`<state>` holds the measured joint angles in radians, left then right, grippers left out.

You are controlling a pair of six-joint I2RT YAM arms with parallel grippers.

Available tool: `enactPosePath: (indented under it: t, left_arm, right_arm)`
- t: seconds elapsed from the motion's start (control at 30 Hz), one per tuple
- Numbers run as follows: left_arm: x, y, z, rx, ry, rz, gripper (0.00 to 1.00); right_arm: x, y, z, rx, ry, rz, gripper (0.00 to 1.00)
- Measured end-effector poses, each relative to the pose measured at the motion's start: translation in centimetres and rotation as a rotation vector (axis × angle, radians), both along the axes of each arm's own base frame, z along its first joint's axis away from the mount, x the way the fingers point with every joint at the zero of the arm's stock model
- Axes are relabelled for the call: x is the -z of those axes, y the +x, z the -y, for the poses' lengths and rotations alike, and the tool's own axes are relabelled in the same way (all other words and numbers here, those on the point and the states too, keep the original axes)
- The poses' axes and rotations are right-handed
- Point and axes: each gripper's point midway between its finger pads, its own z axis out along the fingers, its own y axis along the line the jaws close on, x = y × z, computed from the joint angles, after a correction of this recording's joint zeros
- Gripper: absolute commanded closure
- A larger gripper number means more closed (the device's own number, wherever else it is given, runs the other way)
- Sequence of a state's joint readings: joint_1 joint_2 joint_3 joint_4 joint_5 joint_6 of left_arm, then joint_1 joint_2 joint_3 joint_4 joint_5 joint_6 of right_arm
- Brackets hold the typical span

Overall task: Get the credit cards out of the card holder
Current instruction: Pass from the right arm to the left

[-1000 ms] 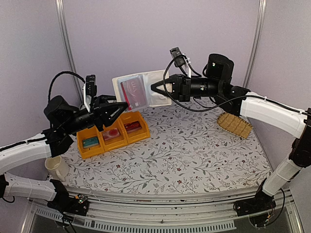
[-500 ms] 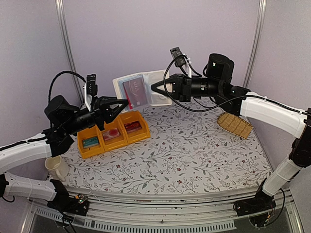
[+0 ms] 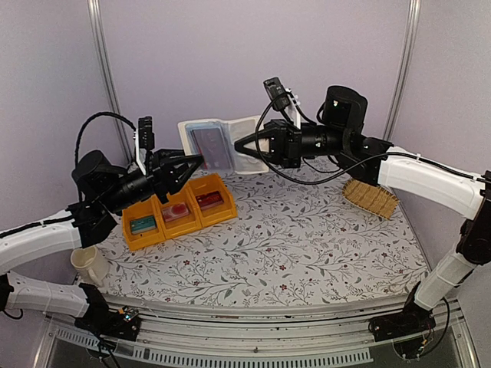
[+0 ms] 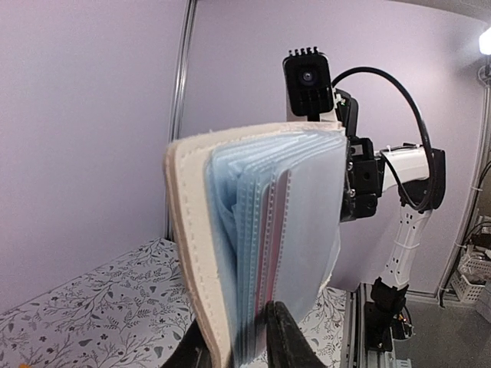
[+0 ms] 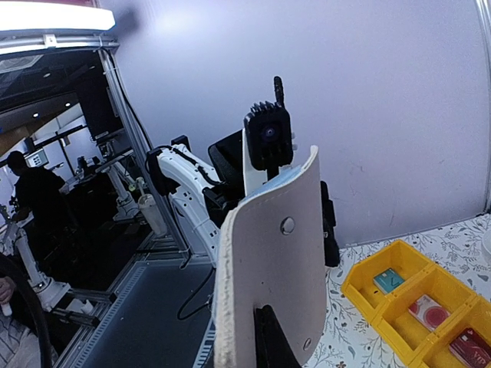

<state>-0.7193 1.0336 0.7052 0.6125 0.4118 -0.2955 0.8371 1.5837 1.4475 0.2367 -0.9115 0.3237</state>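
The card holder (image 3: pixel 222 144) hangs open in the air above the back of the table, with a red credit card (image 3: pixel 213 147) in a clear sleeve. My right gripper (image 3: pixel 242 146) is shut on its whitish cover (image 5: pixel 284 245). My left gripper (image 3: pixel 197 162) is at the holder's lower left corner. In the left wrist view its fingertips (image 4: pixel 282 331) stand either side of the cover (image 4: pixel 192 253) and several blue leaves (image 4: pixel 245 230). A pink card edge (image 4: pixel 270 253) shows among the leaves. Whether the fingers press on them does not show.
A row of three yellow bins (image 3: pixel 178 211) lies under the left gripper, holding a teal card (image 3: pixel 143 224), a pink card (image 3: pixel 178 212) and a red card (image 3: pixel 209 201). A straw basket (image 3: pixel 370 198) sits at the right. A cream mug (image 3: pixel 90 264) stands at the near left.
The right gripper has turned a little, and the holder's face looks about as wide as before. The holder's lower corner now sits between the left fingers.
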Motion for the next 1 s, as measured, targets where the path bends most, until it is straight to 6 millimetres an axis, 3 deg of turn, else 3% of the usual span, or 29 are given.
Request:
enactPosePath:
  t: [0.23, 0.8, 0.9, 1.0]
  left_arm:
    - [0.3, 0.3, 0.0, -0.015, 0.007, -0.003, 0.67]
    - [0.8, -0.7, 1.2, 0.081, 0.023, 0.019, 0.13]
    - [0.6, -1.3, 1.4, 0.116, 0.021, 0.029, 0.12]
    - [0.3, -2.2, 1.6, 0.163, 0.014, 0.046, 0.21]
  right_arm:
    - [0.0, -2.0, -0.4, -0.076, 0.003, 0.012, 0.99]
    - [0.4, -3.2, -0.5, -0.151, 0.002, 0.022, 0.99]
    - [0.4, -3.3, -0.5, -0.156, 0.004, 0.028, 0.98]
    - [0.4, -3.3, -0.6, -0.157, 0.006, 0.036, 0.98]
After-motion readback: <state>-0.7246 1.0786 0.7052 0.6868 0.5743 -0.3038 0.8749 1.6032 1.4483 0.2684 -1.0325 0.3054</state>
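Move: The card holder, gripped by the right hand, has its middle roughly 5 cm to the left hand's right, 2 cm ahead and 3 cm above; the left fingers are at its lower left edge. From the right hand, the left fingers lie about 8 cm left, 1 cm back and 4 cm below. The orange tray is about 10 cm ahead of the left hand, 14 cm left and 36 cm below, and the red pack in it some 16 cm ahead, 5 cm left and equally low. Keeping its shut grip on the card holder, the right hand draws it back about 3 cm towards the robot, mostly early on, swinging it some 10 degrees counter-clockwise to bring its left end to the left gripper. The left hand spreads its slightly parted fingers nearly wide and, after barely moving, eases about 2 cm back and a little less to the right, turning some 10 degrees clockwise so that its jaws straddle the holder's left end. ##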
